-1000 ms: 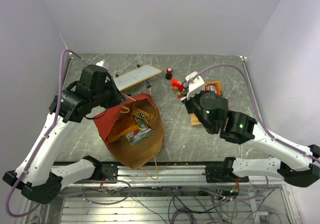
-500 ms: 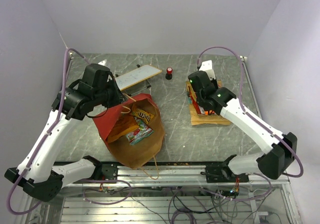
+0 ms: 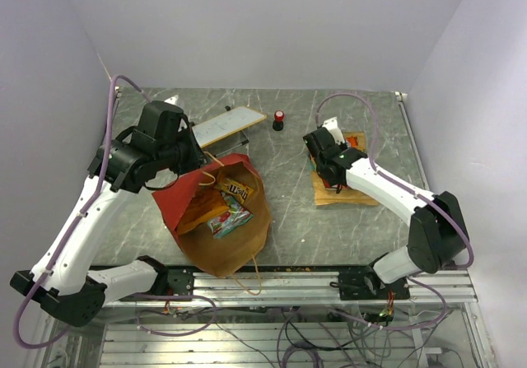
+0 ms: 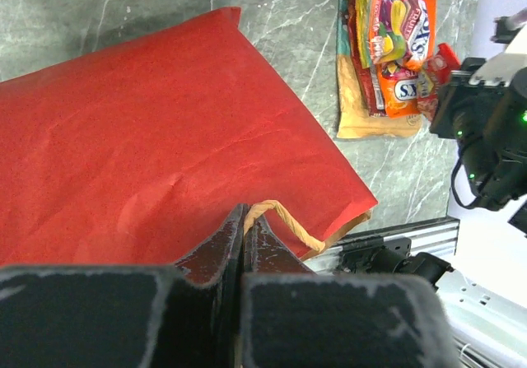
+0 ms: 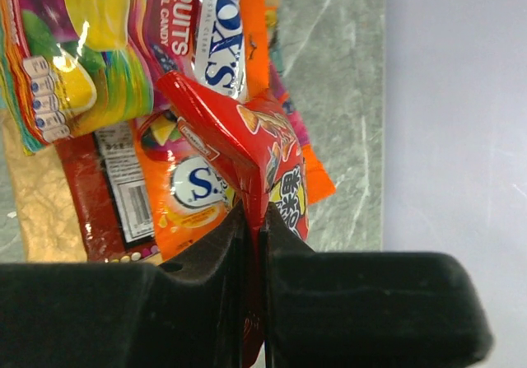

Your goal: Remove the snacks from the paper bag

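Note:
The paper bag (image 3: 177, 205), red outside and brown inside, stands tilted at the table's near left with its mouth open. My left gripper (image 3: 200, 170) is shut on its tan twisted handle (image 4: 284, 217), above the red side (image 4: 148, 137). A yellow packet (image 3: 239, 189) and a multicolour packet (image 3: 230, 218) lie inside. My right gripper (image 5: 255, 211) is shut on the edge of a red snack packet (image 5: 247, 137), held over a pile of snacks (image 3: 350, 191) at the right. The pile holds a multicolour packet (image 5: 74, 63), an orange one (image 5: 181, 187) and a gold-brown one (image 5: 33, 211).
A flat white board (image 3: 229, 124) lies at the back left behind the bag. A small red-and-black cylinder (image 3: 279, 119) stands at the back middle. The metal rail (image 3: 272, 281) runs along the near edge. The table's right edge (image 5: 384, 96) is close to the pile.
My right arm has carried the red packet from the middle back of the table to just over the pile at the right. The left arm has barely moved, still holding the handle.

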Controlling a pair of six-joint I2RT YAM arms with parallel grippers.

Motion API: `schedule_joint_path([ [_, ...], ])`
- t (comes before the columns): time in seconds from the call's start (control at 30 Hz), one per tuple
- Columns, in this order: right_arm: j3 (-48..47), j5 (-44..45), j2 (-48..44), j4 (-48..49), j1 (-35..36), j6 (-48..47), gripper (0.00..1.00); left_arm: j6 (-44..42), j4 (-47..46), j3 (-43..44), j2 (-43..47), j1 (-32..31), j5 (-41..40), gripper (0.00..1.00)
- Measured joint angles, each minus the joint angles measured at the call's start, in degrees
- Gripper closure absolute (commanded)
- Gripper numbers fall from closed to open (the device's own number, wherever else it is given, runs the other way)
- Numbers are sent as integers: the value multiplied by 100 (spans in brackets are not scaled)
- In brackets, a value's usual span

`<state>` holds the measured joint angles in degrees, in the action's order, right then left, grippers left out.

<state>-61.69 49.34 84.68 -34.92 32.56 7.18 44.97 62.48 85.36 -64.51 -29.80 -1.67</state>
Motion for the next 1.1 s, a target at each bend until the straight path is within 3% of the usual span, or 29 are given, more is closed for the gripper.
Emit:
schedule_joint_path([
  [0.27, 295, -400, 352, 280, 2, 201, 100, -17, -7, 39, -33, 0, 17, 93],
  [0.67, 328, -914, 433, 328, 2, 603, 50, -17, -9, 39, -33, 0, 81, 93],
  [0.9, 492, -1969, -94, 483, -11, 656, 21, 4, -57, -2, -20, 0, 153, 93],
  [1.1, 1086, -3099, -479, 1062, -103, 828, 15, 74, -111, -157, 81, 0, 234, 93],
])
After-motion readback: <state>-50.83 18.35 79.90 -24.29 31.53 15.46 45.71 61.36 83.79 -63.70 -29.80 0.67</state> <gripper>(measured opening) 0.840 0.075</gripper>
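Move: The right hand holds the red snack packet about 11 cm above its resting place on the rear part of the snack pile, some 3 cm to the right and 1 cm ahead. The Fox's candy bag lies some 8 cm straight ahead, the red-capped jar about 16 cm ahead and 15 cm left, and the paper bag roughly 32 cm left and 9 cm back. From the left hand that resting place is some 34 cm right, 9 cm ahead and 27 cm lower. The right hand, still pinching the red snack packet, lowers it about 5 cm almost straight down onto the pile, then spreads its fingers wide and lets go. While opening it swings some 7 cm left and slightly back towards the paper bag, rolling about 30 degrees so its left side rises, and ends a little lower still, clear of the packet. ##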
